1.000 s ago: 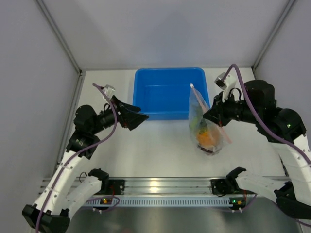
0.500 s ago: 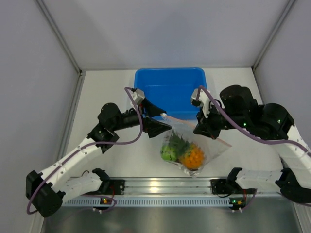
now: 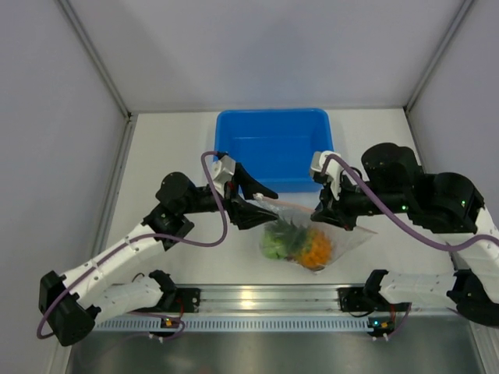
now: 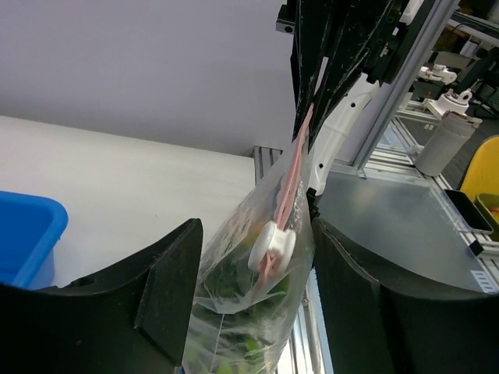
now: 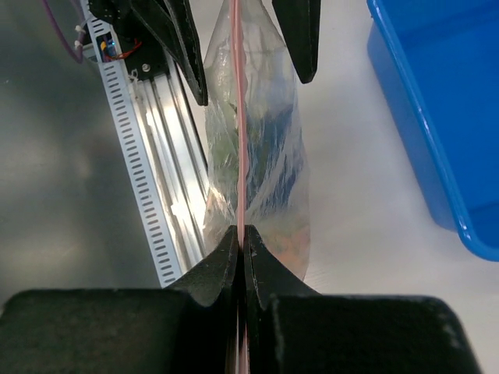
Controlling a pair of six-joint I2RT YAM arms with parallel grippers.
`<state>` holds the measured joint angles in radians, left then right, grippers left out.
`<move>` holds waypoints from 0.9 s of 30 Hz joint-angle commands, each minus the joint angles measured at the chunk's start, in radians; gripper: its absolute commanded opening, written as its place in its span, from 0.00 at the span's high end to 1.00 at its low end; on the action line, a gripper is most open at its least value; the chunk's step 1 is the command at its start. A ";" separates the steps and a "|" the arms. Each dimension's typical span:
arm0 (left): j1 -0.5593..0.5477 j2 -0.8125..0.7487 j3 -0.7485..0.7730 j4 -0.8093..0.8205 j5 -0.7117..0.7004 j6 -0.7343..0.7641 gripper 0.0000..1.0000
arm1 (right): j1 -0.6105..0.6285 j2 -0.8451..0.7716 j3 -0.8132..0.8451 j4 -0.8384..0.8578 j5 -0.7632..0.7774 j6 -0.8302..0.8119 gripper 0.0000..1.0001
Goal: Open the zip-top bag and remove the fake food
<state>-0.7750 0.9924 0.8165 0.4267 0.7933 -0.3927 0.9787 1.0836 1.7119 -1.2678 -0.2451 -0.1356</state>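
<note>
The zip-top bag (image 3: pixel 312 232) is a clear pouch hanging between my two grippers above the table. My right gripper (image 3: pixel 320 216) is shut on its pink zip strip (image 5: pixel 239 140), pinched between both fingertips in the right wrist view (image 5: pixel 240 234). My left gripper (image 3: pixel 269 202) is open, and its two fingers straddle the bag's other end. In the left wrist view (image 4: pixel 257 234) the white slider (image 4: pixel 273 243) sits on the strip between those fingers, with neither finger touching it. Inside the bag I see the orange pineapple (image 3: pixel 316 249), its green crown and a green fruit (image 3: pixel 271 246). I cannot make out the grapes.
The blue tub (image 3: pixel 273 148) stands behind the bag and shows no contents; its corner shows in the right wrist view (image 5: pixel 444 117) and the left wrist view (image 4: pixel 23 234). The metal rail (image 3: pixel 257 300) runs along the table's near edge, just below the bag.
My right gripper carried the bag from beside the tub toward the table's middle and tipped it sideways. My left arm swung right, and its open fingers now straddle the bag's end.
</note>
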 commanded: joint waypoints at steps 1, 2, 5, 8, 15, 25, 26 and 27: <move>-0.006 -0.041 0.015 0.078 0.023 0.020 0.36 | 0.015 -0.044 0.068 0.100 -0.031 -0.021 1.00; -0.006 -0.049 0.013 0.078 0.023 0.020 0.36 | 0.015 -0.047 0.069 0.100 -0.034 -0.022 1.00; -0.007 -0.067 0.015 0.078 0.020 0.020 0.40 | 0.015 -0.053 0.069 0.102 -0.040 -0.027 1.00; -0.009 -0.084 0.006 0.102 0.017 0.014 0.53 | 0.015 -0.065 0.054 0.117 -0.043 -0.030 1.00; -0.010 -0.077 0.012 0.124 0.021 -0.009 0.62 | 0.015 -0.077 0.037 0.137 -0.045 -0.030 1.00; -0.013 -0.063 0.027 0.124 0.032 -0.015 0.95 | 0.015 -0.103 -0.003 0.151 -0.033 -0.032 1.00; -0.013 -0.060 0.032 0.124 0.034 -0.017 0.99 | 0.015 -0.105 -0.017 0.153 -0.031 -0.033 1.00; -0.013 -0.057 0.033 0.124 0.037 -0.021 1.00 | 0.015 -0.106 -0.026 0.154 -0.030 -0.035 1.00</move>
<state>-0.7845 0.9264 0.8162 0.4751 0.8017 -0.4114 0.9791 0.9955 1.6958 -1.2182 -0.2718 -0.1566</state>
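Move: The white slider at the left end of the bag's zip sits between the left hand's open fingertips, within about 1 cm of the hand point. The green melon hangs in the bag about 2 cm to the right, 3 cm back and some 12 cm below; the pineapple is about 11 cm right, 3 cm back, 13 cm down. From the right hand, already pinching the pink strip, the slider is roughly 13 cm left and 3 cm ahead, the pineapple about 1 cm left, 2 cm back and 12 cm below. The left fingers shut from wide open onto the bag's zip end, pinching it just beside the slider while that hand lifts about 3 cm, drawing back nearly 2 cm and slightly left. The right keeps its pinch on the strip, rising a little over 2 cm and easing back and right, away from the left hand, then both hold nearly still. ##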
